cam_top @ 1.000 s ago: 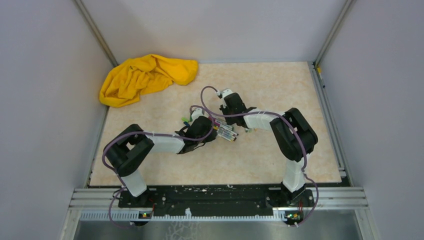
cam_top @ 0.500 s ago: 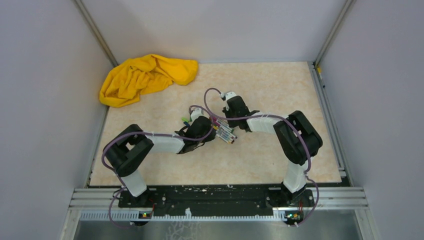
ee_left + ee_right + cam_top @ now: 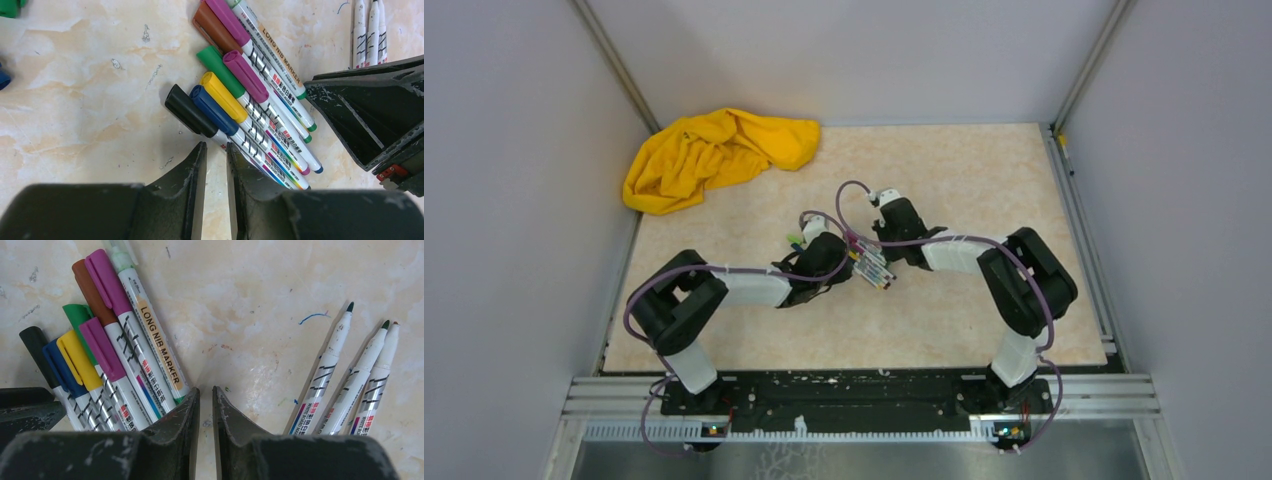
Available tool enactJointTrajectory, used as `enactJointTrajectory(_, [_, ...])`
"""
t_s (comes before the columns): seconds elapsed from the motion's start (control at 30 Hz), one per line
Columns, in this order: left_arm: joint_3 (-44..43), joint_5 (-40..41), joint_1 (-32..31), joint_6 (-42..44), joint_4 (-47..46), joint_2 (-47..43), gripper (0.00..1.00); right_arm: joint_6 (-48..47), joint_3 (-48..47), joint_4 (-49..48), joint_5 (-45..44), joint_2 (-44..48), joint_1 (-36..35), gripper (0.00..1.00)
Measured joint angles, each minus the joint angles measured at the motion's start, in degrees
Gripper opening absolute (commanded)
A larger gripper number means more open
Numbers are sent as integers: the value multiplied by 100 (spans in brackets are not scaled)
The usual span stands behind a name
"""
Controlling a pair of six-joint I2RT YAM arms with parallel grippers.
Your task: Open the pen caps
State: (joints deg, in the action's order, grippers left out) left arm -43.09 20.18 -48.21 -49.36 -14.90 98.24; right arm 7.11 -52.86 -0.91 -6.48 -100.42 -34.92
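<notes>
Several capped pens (image 3: 250, 115) lie side by side in a fan, with black (image 3: 190, 111), blue, yellow (image 3: 223, 96), green, purple (image 3: 245, 76), brown and magenta caps on. My left gripper (image 3: 216, 147) sits just beside the black-capped pen, jaws a narrow gap apart with only table between them. My right gripper (image 3: 205, 390) hovers at the other end of the fan, jaws also barely apart and empty. Three uncapped pens (image 3: 360, 375) lie to its right. In the top view the pens (image 3: 872, 267) lie between the two grippers.
A crumpled yellow cloth (image 3: 714, 155) lies at the back left corner. Loose caps, a green cap (image 3: 7, 6) and a blue cap (image 3: 2, 80), lie left of the pens. Walls and rails enclose the table (image 3: 984, 170) on three sides.
The right arm has shifted slightly to the right and closer to the pens. The left arm has hardly moved. Both jaws keep the same narrow gap.
</notes>
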Motion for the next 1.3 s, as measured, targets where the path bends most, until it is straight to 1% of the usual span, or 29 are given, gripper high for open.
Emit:
enactJointTrajectory(0.3, [44,4,9,0,20,-50,29,79,63,31,-188,59,-149,16])
enactJointTrajectory(0.47, [142,44,9,20,225,-234,30,144,68,133,-470,94,-177,17])
enactJointTrajectory(0.63, [273,94,9,50,494,-481,34,136,68,315,-758,155,-175,21])
enactJointTrajectory(0.67, [310,107,9,59,560,-549,36,96,68,365,-778,175,-175,23])
enactJointTrajectory(0.77, [415,133,9,83,732,-745,54,-57,68,476,-787,264,-170,30])
enactJointTrajectory(0.87, [533,153,9,125,831,-1005,67,-249,44,546,-737,396,-170,36])
enactJointTrajectory(0.97, [634,190,9,153,887,-1309,76,-444,-157,656,-616,448,-170,37])
enactJointTrajectory(1.13, [741,271,9,168,898,-1777,85,-713,-678,767,-323,426,-170,38])
enactJointTrajectory(1.3, [911,334,13,168,896,-2138,87,-833,-1069,758,7,264,-170,38])
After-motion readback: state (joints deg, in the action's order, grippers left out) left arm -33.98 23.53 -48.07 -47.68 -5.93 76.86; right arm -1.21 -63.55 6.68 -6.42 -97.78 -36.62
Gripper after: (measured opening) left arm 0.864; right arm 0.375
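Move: The row of capped pens lies slantwise between the fingertips, about 1 cm below both hand points. The long-nib marker, the row's farthest pen, is centred some 5 cm left and 3 cm ahead of the right hand, and about 7 cm ahead and 3 cm right of the left hand. The black pen at the near edge is roughly 3 cm right and 1 cm back of the left hand. Three uncapped pens lie about 7 cm right and 2 cm ahead of the right hand. The squared-up row is let be as both hands come away from its sides. The left slides low, back and left, away from the black pen, then rises about 5 cm, still easing left, its fingers opening wide. The right slips about 2 cm right off the long-nib marker's tail end, then rises about 7 cm while swinging forward-left above the marker's tail, parting its fingers a little. ##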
